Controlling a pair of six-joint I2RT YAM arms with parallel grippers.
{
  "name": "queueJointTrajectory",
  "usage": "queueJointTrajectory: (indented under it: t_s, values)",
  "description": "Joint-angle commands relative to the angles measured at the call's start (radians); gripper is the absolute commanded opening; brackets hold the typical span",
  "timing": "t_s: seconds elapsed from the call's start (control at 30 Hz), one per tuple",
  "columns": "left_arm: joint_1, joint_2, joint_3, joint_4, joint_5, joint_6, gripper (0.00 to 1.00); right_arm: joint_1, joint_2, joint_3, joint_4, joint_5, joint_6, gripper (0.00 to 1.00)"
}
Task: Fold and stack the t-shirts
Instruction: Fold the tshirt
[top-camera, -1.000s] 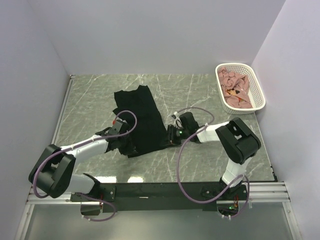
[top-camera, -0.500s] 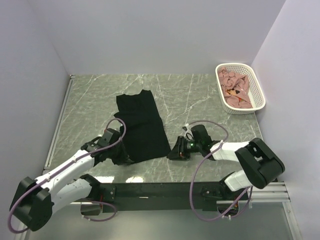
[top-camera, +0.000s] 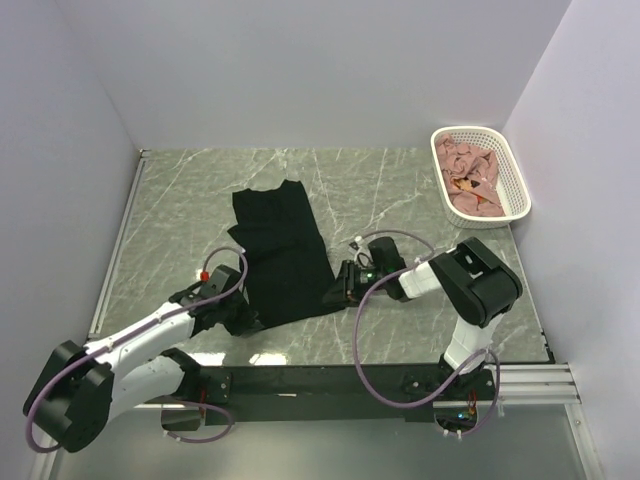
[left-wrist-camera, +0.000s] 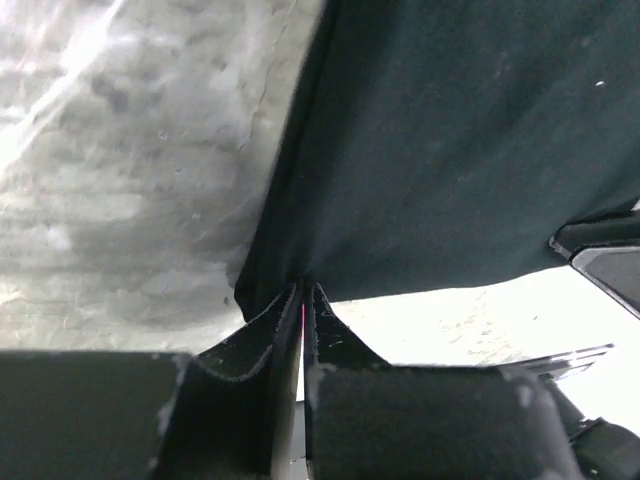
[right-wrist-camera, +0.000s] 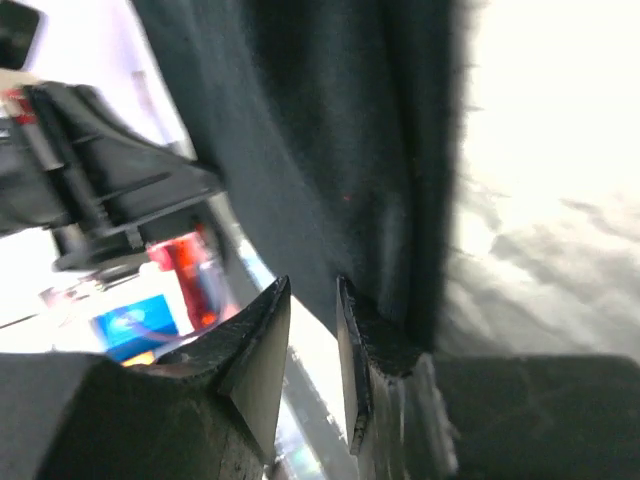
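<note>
A black t-shirt (top-camera: 280, 245) lies folded into a long strip on the marble table, running from the middle toward the near edge. My left gripper (top-camera: 246, 318) sits at its near-left corner. In the left wrist view the shirt (left-wrist-camera: 450, 150) fills the upper right, and the left gripper (left-wrist-camera: 305, 287) is shut with the cloth's corner pinched at its tips. My right gripper (top-camera: 341, 288) is low at the near-right corner. In the right wrist view that gripper (right-wrist-camera: 313, 285) stands open beside the shirt's edge (right-wrist-camera: 340, 120), bright table showing between its fingers. More t-shirts, pink ones (top-camera: 468, 178), lie bunched in a basket.
A white lattice basket (top-camera: 520, 190) stands at the far right against the wall. Grey walls close in the table on the left, back and right. Bare marble surrounds the shirt. The arms' cables loop over the near part of the table.
The left jaws have closed on the shirt's near-left corner. The right gripper drew away toward the near edge, then came back in to the near-right corner. The shirt lies flatter and straighter.
</note>
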Motion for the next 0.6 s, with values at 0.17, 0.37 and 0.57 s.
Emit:
queueJointTrajectory:
  t_s: [0.17, 0.37, 0.57]
  values:
    - [0.010, -0.217, -0.008, -0.132, -0.104, -0.101, 0.13, -0.117, 0.012, -0.070, 0.065, -0.056, -0.042, 0.34]
    - [0.165, -0.145, 0.055, 0.022, -0.033, 0.064, 0.17, -0.117, -0.061, 0.103, -0.073, -0.067, -0.104, 0.34]
    - [0.243, 0.164, 0.237, 0.180, 0.016, 0.210, 0.14, -0.115, 0.110, 0.327, -0.087, -0.127, -0.110, 0.34]
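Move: Across the folded black t-shirt's near end, the left hand stands at its near-left corner and the right hand at its near-right corner, both barely above the cloth. The t-shirt's middle is about 15 cm ahead and 7 cm right of the left hand, or some 9 cm ahead and 9 cm left of the right hand. The t-shirt's sleeve bulge lies roughly 20 cm ahead and 5 cm left of the left hand. Lifting off the near-left corner by about 3 cm, the nearly shut left gripper swings forward some 7 cm along the left edge, drifting slightly left and turning a little counter-clockwise. The right hand first skims a couple of centimetres to its right at cloth height, then heads forward about 8 cm while rising clear of the t-shirt, its partly open fingers tipping up slightly. ##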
